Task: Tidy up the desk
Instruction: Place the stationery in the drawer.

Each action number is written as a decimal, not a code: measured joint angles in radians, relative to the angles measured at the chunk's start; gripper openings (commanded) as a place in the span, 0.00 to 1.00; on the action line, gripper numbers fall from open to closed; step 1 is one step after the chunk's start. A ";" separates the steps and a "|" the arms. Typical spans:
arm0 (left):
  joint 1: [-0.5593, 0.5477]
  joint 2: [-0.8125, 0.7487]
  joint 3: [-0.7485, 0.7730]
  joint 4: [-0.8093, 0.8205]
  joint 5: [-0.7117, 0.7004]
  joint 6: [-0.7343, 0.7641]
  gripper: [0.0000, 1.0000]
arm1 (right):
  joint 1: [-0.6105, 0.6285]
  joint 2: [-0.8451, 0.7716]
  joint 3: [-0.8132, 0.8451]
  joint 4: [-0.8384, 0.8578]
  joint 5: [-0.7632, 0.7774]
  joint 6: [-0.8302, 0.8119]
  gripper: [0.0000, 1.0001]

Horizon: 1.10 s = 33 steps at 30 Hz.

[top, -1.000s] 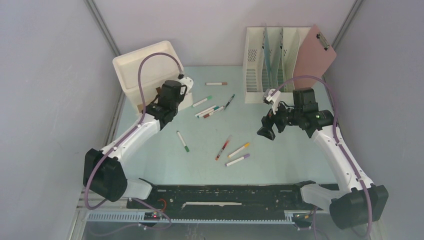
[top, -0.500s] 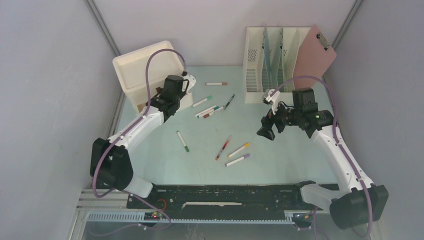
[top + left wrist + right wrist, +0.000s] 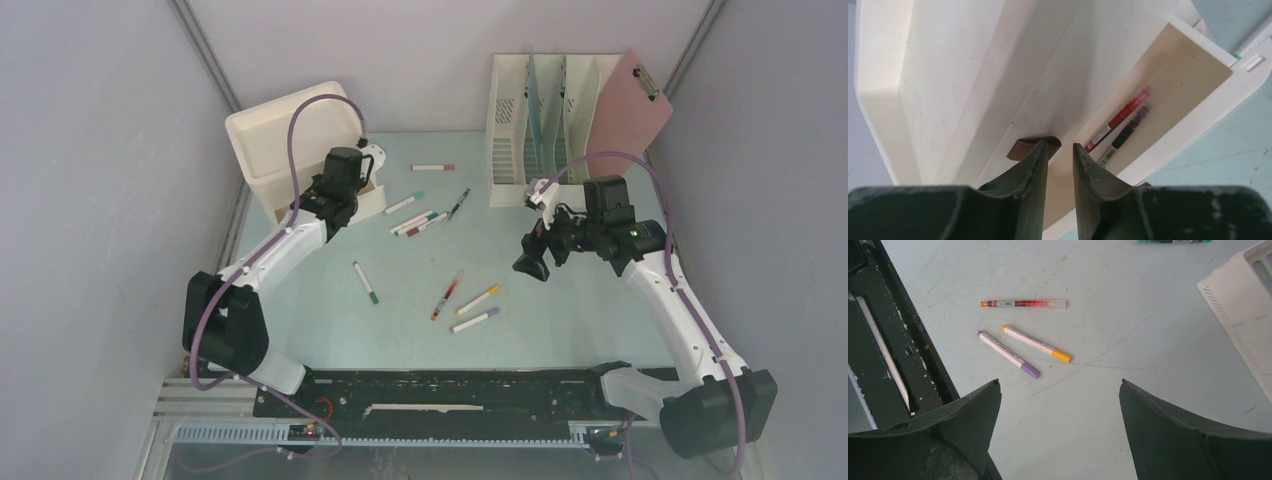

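Observation:
The pale green desk (image 3: 570,320) holds scattered pens. My left gripper (image 3: 325,192) is at the front of the cream drawer unit (image 3: 290,130). In the left wrist view the left gripper (image 3: 1060,145) stands open by a narrow gap with nothing between its fingers. The unit's brown tab (image 3: 1023,147) sits just behind the left fingertip. The pulled-out drawer (image 3: 1198,85) holds a red pen (image 3: 1120,117) and a dark pen (image 3: 1125,132). My right gripper (image 3: 530,262) hovers wide open above bare desk (image 3: 1063,440), empty.
On the desk lie a green-tipped marker (image 3: 366,282), a red pen (image 3: 446,296), a yellow-capped marker (image 3: 478,299), a purple-capped marker (image 3: 475,320) and several more pens (image 3: 420,222). A cream file rack (image 3: 540,110) and pink clipboard (image 3: 630,110) stand at the back right.
My left gripper's jaws have parted from shut to a narrow gap, and the left arm has shifted slightly toward the drawer unit. The right arm has not moved.

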 measured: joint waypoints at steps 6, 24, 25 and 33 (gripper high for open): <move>0.002 -0.001 -0.002 0.014 0.001 -0.020 0.37 | 0.006 0.000 0.000 0.000 0.000 0.000 0.95; 0.003 -0.615 -0.435 0.279 0.390 -0.513 1.00 | 0.014 0.000 0.000 0.000 -0.007 -0.007 0.95; 0.003 -0.653 -0.478 0.305 0.419 -0.548 1.00 | 0.014 0.000 0.000 0.000 -0.011 -0.007 0.95; 0.003 -0.949 -0.760 0.351 0.554 -0.828 1.00 | 0.108 0.069 0.000 0.067 -0.021 0.063 0.97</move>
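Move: The green-capped marker lying alone on the table is some 9 cm back, 6 cm right and 20 cm below the left hand; a red pen in the open drawer is about 8 cm ahead and 10 cm below, and the marker cluster 8 cm ahead, 17 cm right. From the right hand, 20 cm up, the yellow-capped marker is 9 cm left, 3 ahead, the purple-capped one 9 left, 3 back. With the pens already lying in the drawer, the left hand leaves them empty: after a brief pause it swings about 15 cm back and 7 cm right, arching up over the drawer front and down again towards the green-capped marker, opening wide and rolling some 65 degrees, left side dropping, fingers ending nearly level. Late on, the open right hand starts left and slightly down towards the yellow-capped marker. ##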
